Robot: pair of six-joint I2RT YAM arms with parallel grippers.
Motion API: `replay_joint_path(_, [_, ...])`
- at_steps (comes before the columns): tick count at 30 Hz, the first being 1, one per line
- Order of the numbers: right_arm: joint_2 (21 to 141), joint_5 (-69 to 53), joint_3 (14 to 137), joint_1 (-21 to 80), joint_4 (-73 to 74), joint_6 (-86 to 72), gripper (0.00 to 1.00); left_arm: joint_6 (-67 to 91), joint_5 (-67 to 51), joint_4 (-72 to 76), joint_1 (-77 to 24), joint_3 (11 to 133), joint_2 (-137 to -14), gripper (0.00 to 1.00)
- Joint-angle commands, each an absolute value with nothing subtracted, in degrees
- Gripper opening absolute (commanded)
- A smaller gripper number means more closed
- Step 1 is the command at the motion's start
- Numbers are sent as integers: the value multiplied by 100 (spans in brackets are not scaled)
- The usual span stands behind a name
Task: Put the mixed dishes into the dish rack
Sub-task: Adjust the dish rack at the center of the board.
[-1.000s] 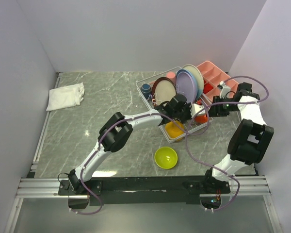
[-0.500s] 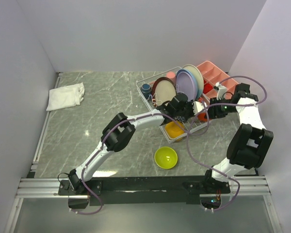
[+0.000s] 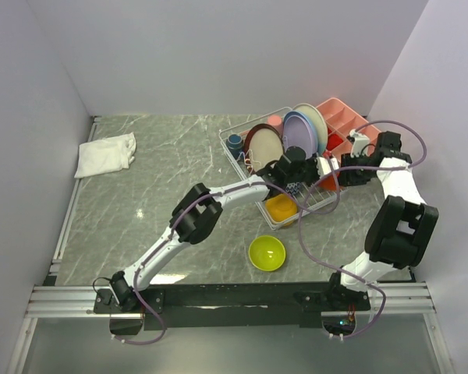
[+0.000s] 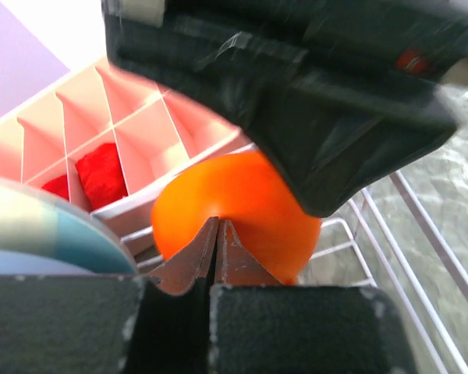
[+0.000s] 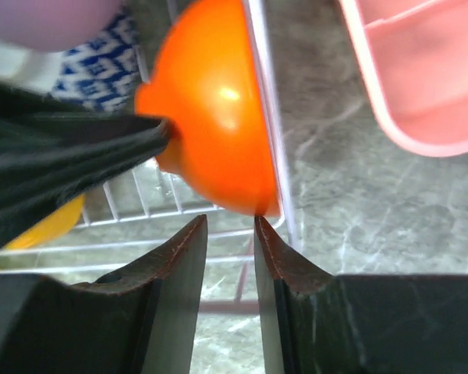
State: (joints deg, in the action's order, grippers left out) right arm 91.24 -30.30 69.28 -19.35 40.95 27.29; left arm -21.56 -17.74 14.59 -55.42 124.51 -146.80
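Observation:
The red-orange bowl (image 3: pixel 327 184) (image 5: pixel 210 117) (image 4: pixel 242 206) stands on its edge inside the dish rack (image 3: pixel 308 212), against the rack's right wall (image 5: pixel 261 93). My right gripper (image 5: pixel 228 226) (image 3: pixel 337 176) is open; the bowl's rim just meets one fingertip (image 5: pixel 257 224), with nothing between the jaws. My left gripper (image 4: pixel 217 227) (image 3: pixel 303 176) is shut, its tips pressed on the bowl's outer side. The rack also holds an orange-yellow bowl (image 3: pixel 281 207), upright plates (image 3: pixel 264 144) and a navy cup (image 3: pixel 234 142). A lime bowl (image 3: pixel 267 252) sits on the table.
A pink compartment tray (image 3: pixel 345 125) (image 4: pixel 101 125) (image 5: pixel 421 70) lies just right of the rack, with red items inside. A blue-patterned dish (image 5: pixel 101 66) sits in the rack by the left fingers. A white folded cloth (image 3: pixel 105 153) lies far left.
The left gripper and the red-orange bowl have shifted slightly toward the back along the rack's right side. Neither gripper's jaws have changed.

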Motion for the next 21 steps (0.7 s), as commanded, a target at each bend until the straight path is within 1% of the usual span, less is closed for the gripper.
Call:
replay_joint_path(1, [9588, -2286, 7163, -1828, 3726, 2294, 38, -2057, -1609, 1871, -5687, 12718, -14872, 5])
replay_joint_path(3, [9747, -2294, 7190, -1837, 3727, 2206, 38, -2013, -1416, 2003, -5687, 12499, -14653, 10])
replay_joint_path(5, [9765, -2329, 7111, -1837, 3683, 2163, 38, -2030, -1205, 2248, -5678, 11982, -14345, 10])
replay_joint_path(6, [9773, -2320, 7084, -1828, 3596, 2127, 38, -2082, -1143, 2363, -5678, 11710, -13952, 10])
replay_joint_path(7, [9791, -2286, 7101, -1828, 3560, 2092, 38, -2083, -1082, 2469, -5669, 11115, -13739, 8])
replay_joint_path(8, [9878, -2268, 7119, -1828, 3551, 1996, 38, -2066, -1046, 2670, -5634, 10805, -13502, 3])
replay_joint_path(10, [9975, -2215, 7198, -1828, 3586, 1925, 38, -1881, -1089, 2760, -5581, 10007, -12878, 1])
replay_joint_path(12, [10046, -2171, 7207, -1828, 3551, 1802, 38, -1915, -1177, 2559, -5555, 9678, -12518, 4])
replay_joint_path(13, [10055, -2162, 7181, -1837, 3533, 1776, 38, -1951, -1247, 2427, -5555, 9572, -12472, 7])
replay_joint_path(15, [10011, -2118, 7137, -1828, 3446, 1714, 38, -1934, -1257, 2155, -5555, 9580, -12506, 9])
replay_joint_path(16, [10002, -2092, 7111, -1828, 3419, 1644, 38, -1934, -1231, 2058, -5555, 9728, -12585, 16])
replay_joint_path(17, [10002, -2048, 7119, -1828, 3428, 1609, 38, -1942, -1222, 1848, -5555, 9912, -12690, 31])
replay_joint_path(18, [9993, -2022, 7128, -1828, 3445, 1582, 38, -1890, -1213, 1472, -5555, 10132, -12961, 40])
replay_joint_path(19, [10011, -2004, 7145, -1828, 3463, 1539, 38, -1898, -1161, 1233, -5555, 10621, -13120, 52])
replay_joint_path(21, [10011, -1943, 7154, -1819, 3498, 1529, 38, -2030, -1204, 872, -5555, 11090, -13559, 65])
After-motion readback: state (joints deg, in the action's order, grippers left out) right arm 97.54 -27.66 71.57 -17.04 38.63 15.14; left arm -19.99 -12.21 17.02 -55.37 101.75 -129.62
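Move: The orange bowl lies right at the closed left fingertips, its middle about 4 cm to their right and 2 cm lower. The blue-white bowl sits roughly 9 cm left and 4 cm back, 7 cm below them; the yellow bowl some 13 cm left, 9 cm back, 8 cm lower; the purple plate about 8 cm left and 10 cm ahead, level in height. From the right hand the orange bowl is about 4 cm left, 2 cm ahead and 2 cm down. Bring the left gripper off the orange bowl's underside, swinging left about 6 cm and a little back towards the blue-white bowl; let it dip, then climb some 5 cm while its shut fingers spread to about half. Ease the half-open right fingers down and forward about 3 cm at the bowl's rim, turning slightly clockwise. ##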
